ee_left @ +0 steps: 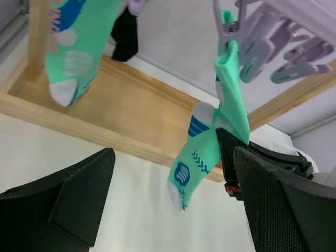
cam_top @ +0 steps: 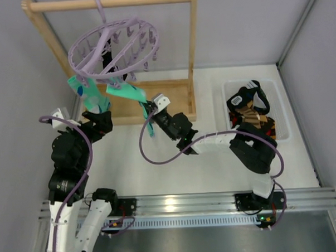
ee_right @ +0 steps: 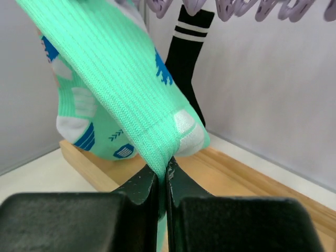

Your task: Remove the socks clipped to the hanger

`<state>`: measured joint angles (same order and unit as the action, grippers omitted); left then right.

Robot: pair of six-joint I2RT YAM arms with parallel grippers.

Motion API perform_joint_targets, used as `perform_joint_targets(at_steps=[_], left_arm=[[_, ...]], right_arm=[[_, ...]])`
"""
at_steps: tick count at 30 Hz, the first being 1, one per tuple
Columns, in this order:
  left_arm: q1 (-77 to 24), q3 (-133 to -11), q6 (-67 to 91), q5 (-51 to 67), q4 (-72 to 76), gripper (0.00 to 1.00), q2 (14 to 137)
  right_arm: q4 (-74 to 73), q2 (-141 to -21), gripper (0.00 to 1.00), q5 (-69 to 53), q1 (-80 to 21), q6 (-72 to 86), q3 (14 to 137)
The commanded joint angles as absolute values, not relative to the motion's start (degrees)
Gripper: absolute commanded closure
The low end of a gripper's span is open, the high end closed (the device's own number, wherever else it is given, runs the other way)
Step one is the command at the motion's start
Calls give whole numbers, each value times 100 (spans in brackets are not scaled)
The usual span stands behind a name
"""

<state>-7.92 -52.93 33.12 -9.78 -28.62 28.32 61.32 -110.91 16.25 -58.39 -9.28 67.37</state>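
The lilac hanger [cam_top: 114, 47] hangs by its hook from the wooden rack's top bar. Two teal socks are clipped to it, and a black sock [ee_right: 186, 58] with white stripes hangs behind them. One teal sock [cam_top: 127, 93] is pulled taut towards my right gripper [cam_top: 149, 107], which is shut on its lower part [ee_right: 121, 79], the fabric pinched between the jaws [ee_right: 163, 170]. The other teal sock [cam_top: 91, 98] hangs at the left, above my left gripper [cam_top: 98, 115]. That gripper [ee_left: 170, 163] is open and holds nothing. The held sock [ee_left: 210, 142] dangles beyond its fingers, still in a lilac clip [ee_left: 231, 31].
The wooden rack [cam_top: 172, 98] has a flat base board under the hanger and two upright posts. A white bin [cam_top: 225, 101] at the right holds several dark and brown socks. Grey walls close in at the left, back and right.
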Motion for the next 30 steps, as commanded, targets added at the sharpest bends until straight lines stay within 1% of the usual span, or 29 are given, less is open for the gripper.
perform_joint_targets(at_steps=[1, 2, 4, 6, 11, 17, 21, 23, 26, 27, 30], left_arm=[[-809, -5677, 3366, -125, -2514, 2, 3084], [-809, -5791, 3392, 321, -2357, 2, 3207], [-809, -5906, 3489, 692, -2224, 2, 3426], [-809, -6108, 3594, 817, -2197, 2, 3585], [-809, -6459, 3796, 870, -2206, 2, 4042], [-931, -6758, 4016, 669, -2206, 2, 4587], [-1475, -7126, 3999, -199, -2206, 2, 4947], [-1906, -7303, 3973, -447, -2206, 2, 5132], [-2547, -7707, 3772, -1255, -2241, 2, 5562], [-2845, -7769, 3710, -1788, -2241, 2, 5737], [-3163, -8015, 3419, -2407, -2259, 2, 6054]], right_arm=[[6680, -10259, 100, 1399, -5862, -844, 6137], [6636, -10144, 100, 1371, -5862, -783, 6004], [6478, -9785, 100, 1248, -5854, -624, 5635], [6294, -9442, 100, 1178, -5854, -467, 5285], [5810, -8825, 100, 1038, -5854, -308, 4686], [5195, -8341, 100, 564, -5836, 191, 4404], [4966, -8297, 100, 369, -5853, 325, 4412], [4957, -8279, 100, 378, -5871, 395, 4386], [4913, -8262, 100, 483, -5906, 396, 4386], [4887, -8279, 100, 501, -5932, 387, 4394], [4799, -8314, 100, 545, -5994, 317, 4430]])
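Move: The clip holding the green sock that the right hand pinches is about 13 cm ahead of the left hand, 6 cm to its right and 8 cm above. From the right hand, that clip lies some 8 cm ahead, 12 cm to the left and 9 cm up. The other green sock hangs roughly 9 cm ahead of the left hand and 6 cm to its left, slightly higher; the black sock hangs about 22 cm ahead, 2 cm left and 6 cm up. The right hand keeps the green sock pinched and draws it back about 9 cm and some 6 cm to the right, away from the hanger, while its fingers swing counter-clockwise and tip down a little. The left hand, fingers staying wide open, sweeps right about 13 cm while also working forward and up and turning clockwise some 15 degrees, closing in below the rim on the clip that still grips that sock, without closing on it. ##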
